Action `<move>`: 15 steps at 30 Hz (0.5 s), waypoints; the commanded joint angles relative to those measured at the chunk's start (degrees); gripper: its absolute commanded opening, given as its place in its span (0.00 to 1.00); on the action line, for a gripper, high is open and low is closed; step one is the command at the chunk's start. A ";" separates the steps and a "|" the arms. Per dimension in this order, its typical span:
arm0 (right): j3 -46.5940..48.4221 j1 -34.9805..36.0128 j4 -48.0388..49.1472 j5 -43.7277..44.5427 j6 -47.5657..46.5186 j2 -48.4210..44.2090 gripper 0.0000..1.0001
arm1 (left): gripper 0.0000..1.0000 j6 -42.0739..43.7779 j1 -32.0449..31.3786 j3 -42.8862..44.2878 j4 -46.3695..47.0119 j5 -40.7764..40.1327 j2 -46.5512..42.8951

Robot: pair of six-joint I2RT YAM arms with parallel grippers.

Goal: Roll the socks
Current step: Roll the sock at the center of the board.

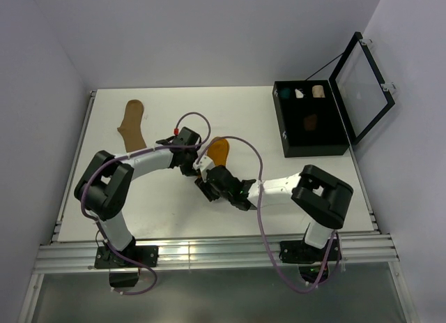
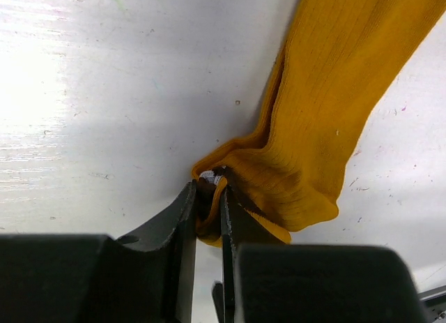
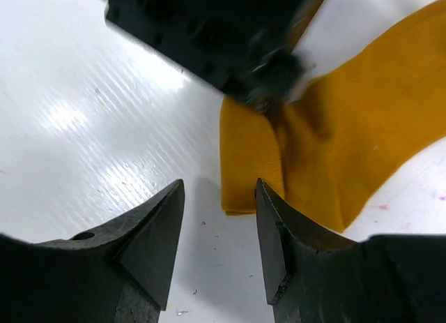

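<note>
The mustard-orange sock [image 1: 220, 152] lies near the middle of the table, its toe pointing away from the arms. In the left wrist view my left gripper [image 2: 209, 194] is shut on the bunched cuff end of this sock [image 2: 327, 114], and a bit of white stripe shows between the fingers. My right gripper [image 3: 218, 190] stands open at the folded edge of the sock [image 3: 334, 155], with that edge reaching in between its fingers. From above, both grippers [image 1: 197, 167] [image 1: 204, 186] meet at the sock's near end. A plain tan sock [image 1: 132, 123] lies flat at the far left.
A black compartment box [image 1: 287, 141] stands at the far right with its clear lid [image 1: 364, 86] swung open. Small teal, white and cream bundles sit in its back row, and a dark brownish item [image 1: 311, 121] lies below them. The white table [image 1: 160, 211] ends at a metal rail.
</note>
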 commanded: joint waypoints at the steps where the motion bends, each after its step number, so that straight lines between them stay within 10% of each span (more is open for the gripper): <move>1: 3.01 1.81 0.42 4.94 -2.96 2.42 0.53 | 0.11 1.97 0.49 1.43 -1.40 -0.58 1.20; 11: 4.68 2.52 -0.99 7.40 -2.78 8.93 0.46 | 0.15 2.23 0.84 0.99 -0.70 0.39 0.85; 15: 4.85 2.35 -2.04 8.02 -2.35 11.30 0.25 | 0.18 2.50 1.37 0.99 -0.52 0.56 0.32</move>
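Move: Just ahead of the right fingers, some 2 cm forward, 1 cm left and 2 cm lower, hangs the loose edge of the orange sock's folded end; from the left hand, already pinching the fold, that edge is about 4 cm back and 1 cm right. The sock's flat part lies roughly 11 cm ahead and 4 cm right of the right hand, the tan sock some 19 cm ahead and 24 cm left of it. Sinking about 2 cm towards the board, the right hand first draws back a touch, then pushes forward nearly 2 cm and slightly left onto the folded end, tilting less than 10 degrees. Its half-open fingers narrow around the loose edge late on, while the left hand keeps its pinch and eases barely 1 cm forward and left. ##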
